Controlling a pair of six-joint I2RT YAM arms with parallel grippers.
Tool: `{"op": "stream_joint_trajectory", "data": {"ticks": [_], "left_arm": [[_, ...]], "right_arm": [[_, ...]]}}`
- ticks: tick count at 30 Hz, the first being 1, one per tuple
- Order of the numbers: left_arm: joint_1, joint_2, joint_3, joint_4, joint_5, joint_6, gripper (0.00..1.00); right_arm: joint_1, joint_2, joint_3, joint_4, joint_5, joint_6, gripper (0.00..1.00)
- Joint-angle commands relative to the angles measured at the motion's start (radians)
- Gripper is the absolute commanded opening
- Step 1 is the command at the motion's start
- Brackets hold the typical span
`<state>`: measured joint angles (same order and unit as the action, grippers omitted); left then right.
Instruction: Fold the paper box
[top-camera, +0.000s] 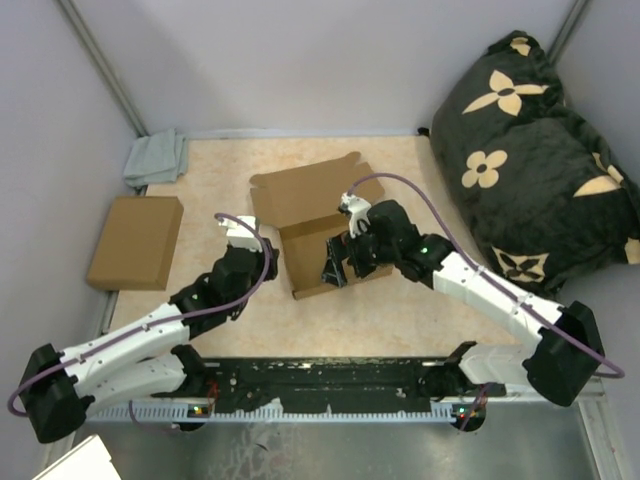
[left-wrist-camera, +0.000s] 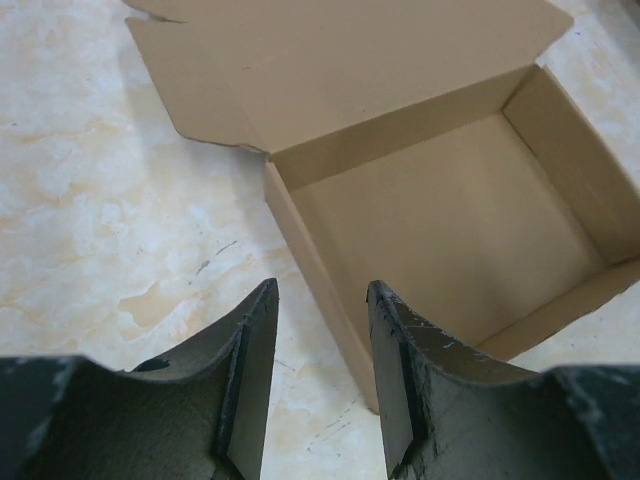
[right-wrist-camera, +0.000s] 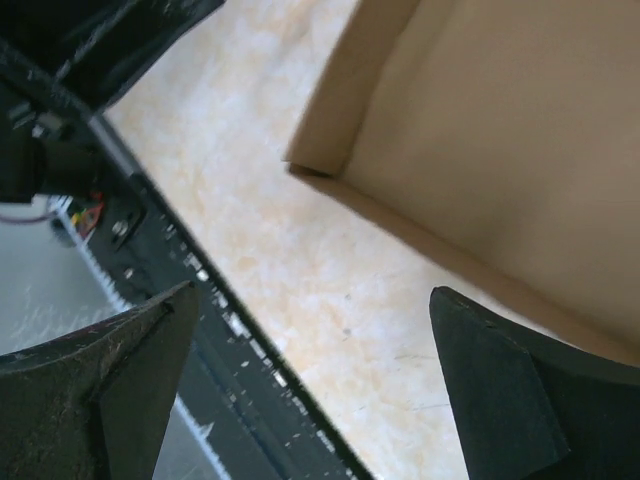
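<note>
The paper box (top-camera: 322, 232) is brown cardboard and stands open in the middle of the table, its four walls up and its lid (top-camera: 305, 190) lying flat behind it. My left gripper (top-camera: 268, 258) is open and empty just left of the box's left wall. In the left wrist view (left-wrist-camera: 320, 290) its fingers straddle nothing, and the box's near left corner (left-wrist-camera: 345, 330) lies beside the right finger. My right gripper (top-camera: 336, 268) is wide open and empty over the box's near wall. In the right wrist view (right-wrist-camera: 312, 295) the box's corner (right-wrist-camera: 340, 150) lies beyond its fingers.
A second, closed brown box (top-camera: 135, 242) lies at the table's left edge. A grey cloth (top-camera: 157, 157) is at the back left. A black flower-print cushion (top-camera: 535, 150) fills the right side. The black base rail (top-camera: 330, 385) runs along the near edge.
</note>
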<state>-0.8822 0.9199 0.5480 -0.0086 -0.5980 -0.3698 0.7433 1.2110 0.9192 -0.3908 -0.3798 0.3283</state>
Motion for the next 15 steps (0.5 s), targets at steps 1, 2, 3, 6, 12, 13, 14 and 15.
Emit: {"op": "stream_joint_trajectory", "data": {"ticks": [1,2,3,6,12,13,14,15], "left_arm": [[-0.004,-0.037,0.022,0.002,0.017,-0.031,0.48],[-0.004,-0.05,0.008,-0.004,0.016,-0.042,0.48],[-0.004,-0.061,0.001,-0.01,0.013,-0.05,0.48],[-0.005,-0.091,-0.016,-0.037,0.006,-0.078,0.49],[-0.004,-0.084,-0.019,-0.059,0.009,-0.114,0.5],[-0.003,-0.07,-0.016,-0.058,0.008,-0.115,0.51],[-0.003,-0.055,-0.011,-0.058,0.002,-0.115,0.52],[-0.003,-0.036,-0.004,-0.058,-0.006,-0.122,0.53]], "right_arm": [[-0.025,-0.001,0.116,-0.027,0.288,-0.098,0.99],[-0.052,0.007,0.12,-0.002,0.348,-0.099,0.99],[-0.09,0.021,0.12,0.038,0.363,-0.088,0.99],[-0.273,0.089,0.105,0.183,0.123,0.01,0.99],[-0.386,0.284,0.135,0.241,0.192,0.114,0.99],[-0.383,0.304,0.138,0.24,0.201,0.108,0.98],[-0.38,0.318,0.143,0.228,0.227,0.101,0.97],[-0.377,0.328,0.15,0.211,0.267,0.094,0.95]]}}
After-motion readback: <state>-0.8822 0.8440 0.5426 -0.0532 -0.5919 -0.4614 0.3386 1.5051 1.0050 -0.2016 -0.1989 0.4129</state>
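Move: The box's right rear corner lies about 17 cm ahead of the right hand, 11 cm to its right and 13 cm below. The front wall's middle is some 6 cm back and 2 cm right of this hand; the lid's middle is about 25 cm ahead and 5 cm left. From the left hand, that corner is roughly 17 cm ahead, 30 cm right and 13 cm below. The wide-open right hand swings about 17 cm forward and 10 right towards the box's right rear corner, finally sinking. ##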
